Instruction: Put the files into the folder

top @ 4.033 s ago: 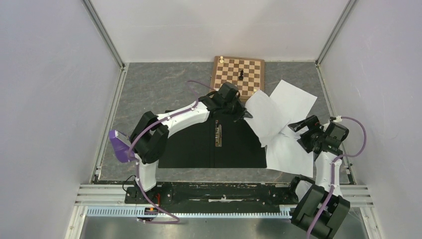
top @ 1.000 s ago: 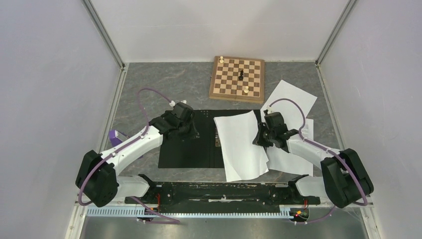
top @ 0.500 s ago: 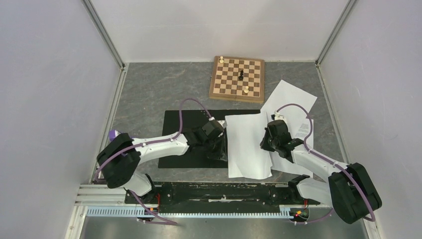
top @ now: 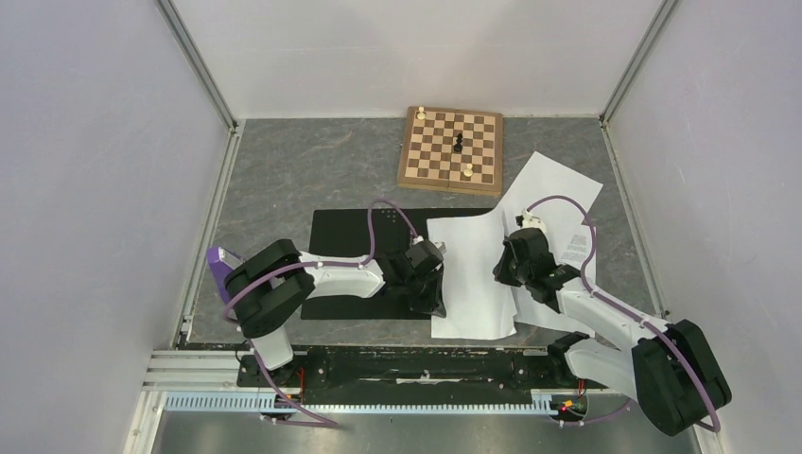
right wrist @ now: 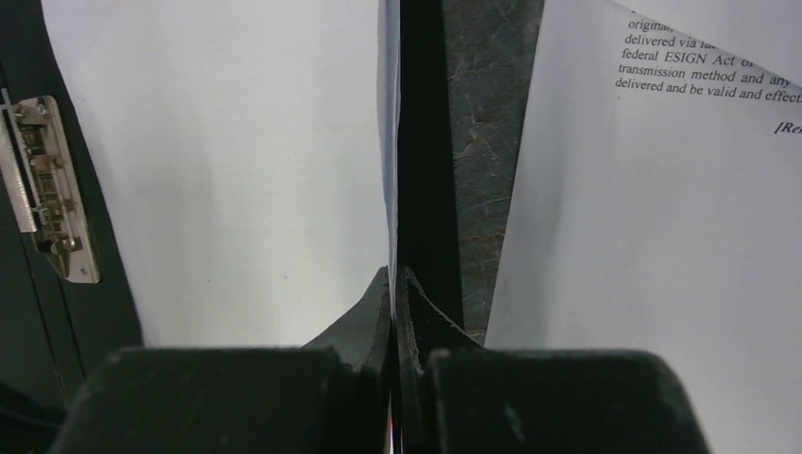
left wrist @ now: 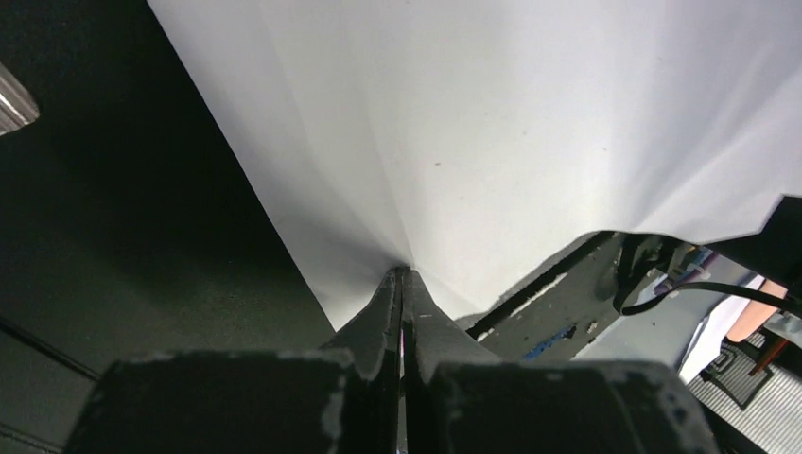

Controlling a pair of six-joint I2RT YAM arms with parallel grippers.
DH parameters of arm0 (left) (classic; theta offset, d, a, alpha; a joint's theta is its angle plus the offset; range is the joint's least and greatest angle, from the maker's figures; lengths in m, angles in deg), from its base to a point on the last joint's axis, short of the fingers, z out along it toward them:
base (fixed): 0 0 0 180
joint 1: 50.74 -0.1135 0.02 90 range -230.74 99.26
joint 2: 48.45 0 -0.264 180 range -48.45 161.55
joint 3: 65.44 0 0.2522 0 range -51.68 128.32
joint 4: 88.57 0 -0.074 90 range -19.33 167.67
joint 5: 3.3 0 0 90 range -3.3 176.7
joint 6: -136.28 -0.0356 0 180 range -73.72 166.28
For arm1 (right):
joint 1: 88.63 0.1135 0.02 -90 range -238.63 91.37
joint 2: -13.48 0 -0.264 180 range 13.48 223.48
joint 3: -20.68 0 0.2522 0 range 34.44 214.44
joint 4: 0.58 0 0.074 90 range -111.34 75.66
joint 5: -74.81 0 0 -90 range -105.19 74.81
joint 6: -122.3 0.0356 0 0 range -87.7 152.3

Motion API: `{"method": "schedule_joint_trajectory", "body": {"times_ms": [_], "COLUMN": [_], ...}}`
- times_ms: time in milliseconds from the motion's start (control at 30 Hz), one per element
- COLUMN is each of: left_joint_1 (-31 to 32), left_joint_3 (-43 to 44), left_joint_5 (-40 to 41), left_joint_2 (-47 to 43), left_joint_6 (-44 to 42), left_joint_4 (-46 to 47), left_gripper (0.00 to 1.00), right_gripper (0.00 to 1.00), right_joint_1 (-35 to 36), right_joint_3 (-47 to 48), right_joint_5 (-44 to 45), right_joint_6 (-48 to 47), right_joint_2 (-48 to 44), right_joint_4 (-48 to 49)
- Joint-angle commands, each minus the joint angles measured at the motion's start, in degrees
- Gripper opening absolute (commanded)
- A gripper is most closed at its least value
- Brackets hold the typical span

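The folder [top: 350, 236] lies open, black inside up, with its metal spine clip [right wrist: 43, 189] showing. One white sheet of the files [top: 468, 274] lies over the folder's right half and hangs past its near edge. My left gripper [top: 435, 295] is shut on that sheet's near left edge [left wrist: 402, 274], and the paper puckers at the tips. My right gripper [top: 503, 268] is shut on the same sheet's right edge [right wrist: 392, 274], which is lifted upright there. More sheets [top: 558, 194] lie to the right, one with printed text [right wrist: 662, 236].
A wooden chessboard [top: 451, 149] with a few pieces sits at the back centre. A purple metronome [top: 219, 267] stands by the left arm's elbow at the left rail. Grey walls close in the table on three sides.
My left gripper swung from the folder's left half to the sheet's near left edge and shut on it. The sheet shifted slightly right and squared up; the right gripper kept its grip.
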Motion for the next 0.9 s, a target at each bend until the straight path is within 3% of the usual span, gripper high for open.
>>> {"method": "schedule_joint_trajectory", "body": {"times_ms": [0, 267, 600, 867], "left_joint_1": [0.4, 0.4, 0.8, 2.1], "left_joint_3": [0.9, 0.6, 1.2, 5.4], "left_joint_5": [4.1, 13.3, 17.2, 18.1], "left_joint_2": [2.7, 3.0, 3.2, 1.8], "left_joint_6": [4.3, 10.3, 11.9, 7.7], "left_joint_4": [-1.4, -10.3, -13.4, -16.5], "left_gripper": [0.02, 0.02, 0.02, 0.02], "right_gripper": [0.00, 0.00, 0.00, 0.00], "right_joint_1": [1.5, 7.3, 12.8, 13.2], "right_joint_3": [3.3, 9.6, 11.5, 11.9], "right_joint_5": [-0.1, -2.9, -3.4, 6.6], "right_joint_6": [0.9, 4.6, 10.6, 7.7], "right_joint_2": [-2.9, -8.8, -10.9, -8.2], "right_joint_4": [-0.5, -3.7, -2.3, -6.8]}}
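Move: On the folder's right half, the right hand already pinches the sheets' right edge. The folder's clip lies about 20 cm to its left, some 2 cm ahead and slightly below; the chessboard is roughly 26 cm ahead and 12 cm left, and the loose printed sheet 11 cm right and 3 cm back. From the left hand, shut at the sheets' near-left corner, the clip is about 12 cm ahead and 5 cm left. Lifting the pinched right edge some 10 cm up off the folder, the right hand also carries it about 8 cm left towards the clip side, its left side rolling up and its fingers tipping up 10 to 15 degrees. The shut left fingers stay low on the near-left corner, settling slightly, then edging about 1 cm forward and left while turning some 15 degrees counter-clockwise. ##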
